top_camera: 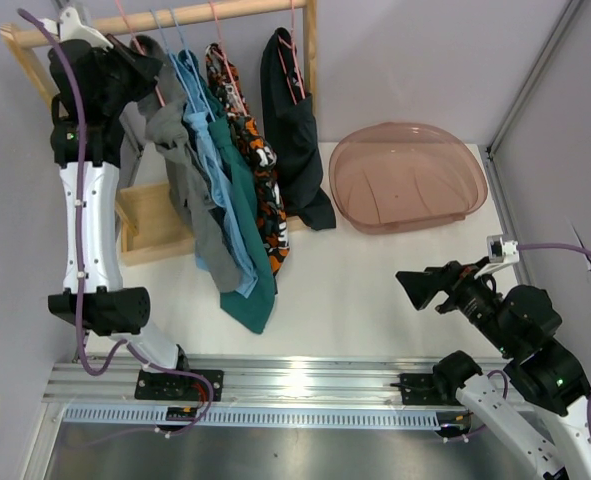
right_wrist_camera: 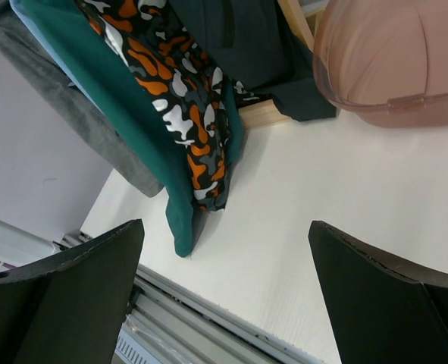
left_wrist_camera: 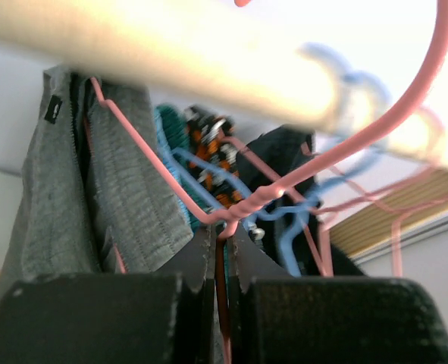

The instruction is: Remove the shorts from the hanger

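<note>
Five shorts hang on wire hangers from a wooden rail: grey, light blue, dark teal, orange-black-white patterned and black. My left gripper is raised to the rail at the grey pair. In the left wrist view this gripper is shut on the pink hanger, just below its twisted neck, with the grey shorts to its left. My right gripper stands open over the table at the right, with nothing between its fingers.
A pink translucent tub sits at the back right of the table. The rack's wooden base lies under the clothes at the left. Blue hanger wires crowd behind the pink one. A metal rail runs along the near edge.
</note>
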`<state>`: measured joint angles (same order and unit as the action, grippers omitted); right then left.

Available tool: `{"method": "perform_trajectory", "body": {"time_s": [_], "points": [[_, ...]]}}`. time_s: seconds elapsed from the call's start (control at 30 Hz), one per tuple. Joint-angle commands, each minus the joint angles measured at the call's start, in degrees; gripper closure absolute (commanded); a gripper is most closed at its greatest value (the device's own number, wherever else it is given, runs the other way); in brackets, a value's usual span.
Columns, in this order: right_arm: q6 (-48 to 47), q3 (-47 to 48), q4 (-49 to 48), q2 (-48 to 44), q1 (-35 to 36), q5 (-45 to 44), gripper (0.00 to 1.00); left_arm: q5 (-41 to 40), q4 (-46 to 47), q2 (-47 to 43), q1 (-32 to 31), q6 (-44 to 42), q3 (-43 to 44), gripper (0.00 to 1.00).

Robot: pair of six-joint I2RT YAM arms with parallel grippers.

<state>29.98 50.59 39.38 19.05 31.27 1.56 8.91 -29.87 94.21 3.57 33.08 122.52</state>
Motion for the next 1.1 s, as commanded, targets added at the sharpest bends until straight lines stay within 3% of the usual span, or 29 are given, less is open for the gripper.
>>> {"method": "perform_trajectory", "body": {"time_s": [0.0, 0.13, 0.27, 0.33, 0.37, 0.47, 0.5, 0.6, 0.8, 1.07], "points": [[-1.1, 2.3, -5.1, 2.4, -0.1, 1.7, 0.01, -1.3, -0.3, -2.9, 0.2, -2.7, 10.7, 1.0], [-1.8, 6.1, -11.8, 8.9, -0.2, 9.1, 0.0, -2.6, -1.9, -7.2, 0.2, -3.5, 10.0, 1.0], [-2.4, 13.1, -17.5, 22.0, 2.5, 15.7, 0.01, -3.4, -1.7, -13.4, -0.2, -4.2, 1.2, 1.0], [-4.4, 16.5, -20.1, 30.1, 6.9, 12.6, 0.01, -4.7, 0.3, -17.4, -0.7, -5.0, -4.4, 1.0], [-8.1, 21.4, -20.1, 33.1, 13.7, 6.6, 0.01, -4.9, 0.5, -18.4, -0.7, -5.0, -5.3, 1.0], [-14.5, 32.2, -17.1, 46.7, 24.5, -7.0, 0.01, -4.5, -1.0, -20.4, -0.7, -5.0, -6.9, 1.0], [-17.1, 40.0, -16.2, 50.2, 29.7, -9.3, 0.01, -4.4, -1.8, -20.6, -0.7, -5.1, -6.9, 1.0], [-19.8, 50.9, -15.1, 60.2, 36.6, -14.6, 0.01, -4.0, -2.8, -23.1, -0.8, -5.8, -8.7, 1.0], [-21.4, 56.2, -21.8, 68.9, 45.1, -18.0, 0.01, -7.1, -5.5, -25.5, -0.8, -8.6, -10.5, 1.0], [-21.0, 65.8, -22.6, 80.1, 49.5, -21.5, 0.01, -6.9, -5.5, -28.1, -0.8, -7.3, -13.2, 1.0]]}}
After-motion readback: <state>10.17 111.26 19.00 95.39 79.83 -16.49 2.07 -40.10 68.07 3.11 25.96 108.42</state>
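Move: Just beneath the left hand, which already pinches the pink hanger's neck, hang the grey shorts, their middle some 20 cm down and 2 cm ahead. The rod crosses about 6 cm above that hand; the light blue shorts hang 6 cm to its right, about level with it fore and aft and 22 cm down. From the right hand the grey shorts are roughly 28 cm ahead, 40 cm left and at its own height, the blue ones about 5 cm right of them. Drawing the pink hanger up and back off the rod, the left hand keeps its shut grip, climbs about 6 cm while pulling towards the base, then sinks part-way, ending some 15 cm back. The right hand, fingers still wide open, sweeps about 37 cm left and 14 cm up towards the grey shorts, turning some 30 degrees counter-clockwise, and comes close to them; contact can't be seen. ##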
